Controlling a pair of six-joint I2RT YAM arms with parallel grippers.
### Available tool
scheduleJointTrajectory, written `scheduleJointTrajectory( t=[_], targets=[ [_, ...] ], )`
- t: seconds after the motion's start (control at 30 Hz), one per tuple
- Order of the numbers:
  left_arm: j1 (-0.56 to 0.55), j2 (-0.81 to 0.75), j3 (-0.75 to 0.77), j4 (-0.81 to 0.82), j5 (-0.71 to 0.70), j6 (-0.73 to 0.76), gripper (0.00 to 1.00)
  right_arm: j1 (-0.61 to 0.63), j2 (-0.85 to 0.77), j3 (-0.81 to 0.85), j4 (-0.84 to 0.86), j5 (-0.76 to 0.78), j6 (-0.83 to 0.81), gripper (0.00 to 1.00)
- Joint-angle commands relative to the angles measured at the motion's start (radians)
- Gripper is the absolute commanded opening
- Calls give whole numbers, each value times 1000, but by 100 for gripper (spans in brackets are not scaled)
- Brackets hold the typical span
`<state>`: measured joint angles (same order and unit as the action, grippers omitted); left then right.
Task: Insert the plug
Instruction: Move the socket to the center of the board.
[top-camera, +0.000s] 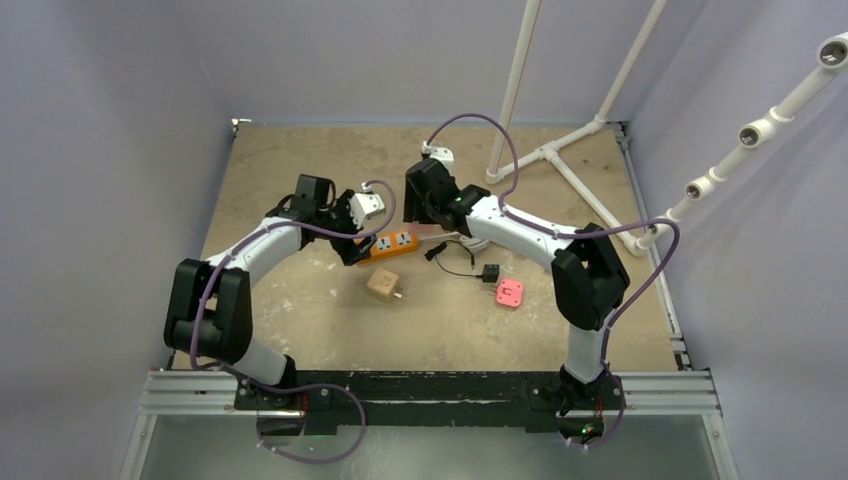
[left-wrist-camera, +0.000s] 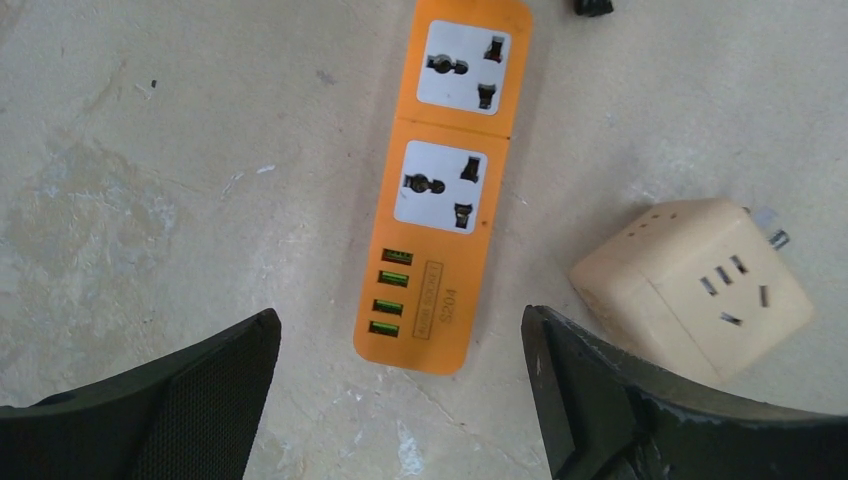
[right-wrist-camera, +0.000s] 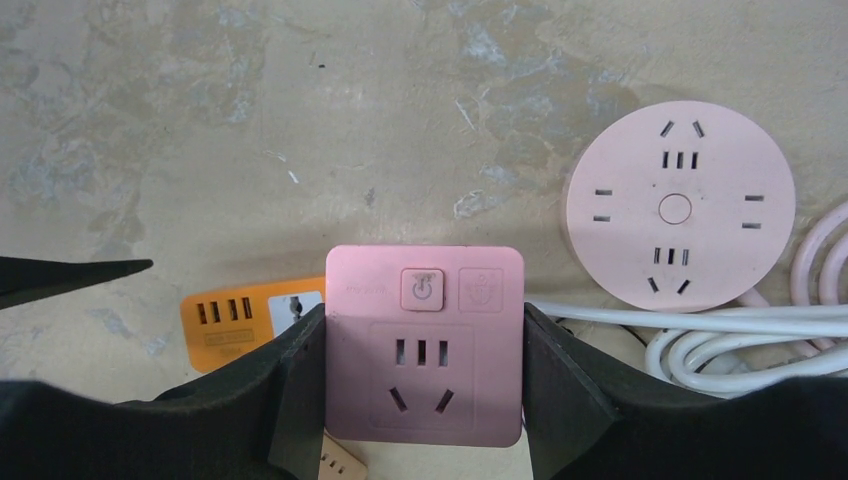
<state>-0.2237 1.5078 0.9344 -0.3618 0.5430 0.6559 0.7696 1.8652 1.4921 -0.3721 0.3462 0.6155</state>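
Observation:
An orange power strip (left-wrist-camera: 440, 190) with two universal sockets and several USB ports lies flat on the table, also seen in the top view (top-camera: 393, 244). My left gripper (left-wrist-camera: 400, 340) hangs open just above its USB end, one finger on each side and nothing between them. My right gripper (right-wrist-camera: 424, 335) is shut on a pink square plug adapter (right-wrist-camera: 424, 345), whose socket face is turned to the camera; its prongs are hidden. In the top view the right gripper (top-camera: 432, 216) sits just right of the strip and the left gripper (top-camera: 353, 248) at the strip's left end.
A beige cube adapter (top-camera: 383, 285) lies just in front of the strip, close to my left gripper's right finger (left-wrist-camera: 600, 400). A round pink socket (right-wrist-camera: 680, 205) with coiled white cable (right-wrist-camera: 700, 340) lies under the right arm. A small black plug (top-camera: 490, 272) and a red adapter (top-camera: 509, 293) lie further right.

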Motion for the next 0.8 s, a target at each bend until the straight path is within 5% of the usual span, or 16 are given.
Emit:
scheduleJointTrajectory(
  t=[0.0,0.3,0.77],
  targets=[
    [1,47,-8,80,-25,75,89,19,4,45,47,8,31,0],
    [3,90,-35,90,-25,169,82,60,32,57,33,11,54,0],
    [9,73,-107,145,9,197,42,85,51,67,20,91,43,0]
  ],
)
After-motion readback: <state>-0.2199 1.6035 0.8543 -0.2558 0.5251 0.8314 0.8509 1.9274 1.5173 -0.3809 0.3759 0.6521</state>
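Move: Just below the left hand is the USB end of the orange power strip; the strip's middle lies about 1 cm ahead, 5 cm to the right and 5 cm down, with the beige socket some 8 cm back, 6 cm right and 4 cm down. From the right hand, already gripping the pink socket, the strip's middle is roughly 9 cm left, 3 cm back and 11 cm below; the round socket sits 8 cm right, 3 cm ahead, equally low. Sinking about 5 cm almost straight down onto the USB end of the orange strip, the left hand closes its fingers from nearly wide to about half and pinches the strip across its two long sides. Meanwhile the right hand keeps hold of the pink socket, dips some 2 cm, then carries it left and a little back towards the strip's right-hand outlet, and settles there above it. ##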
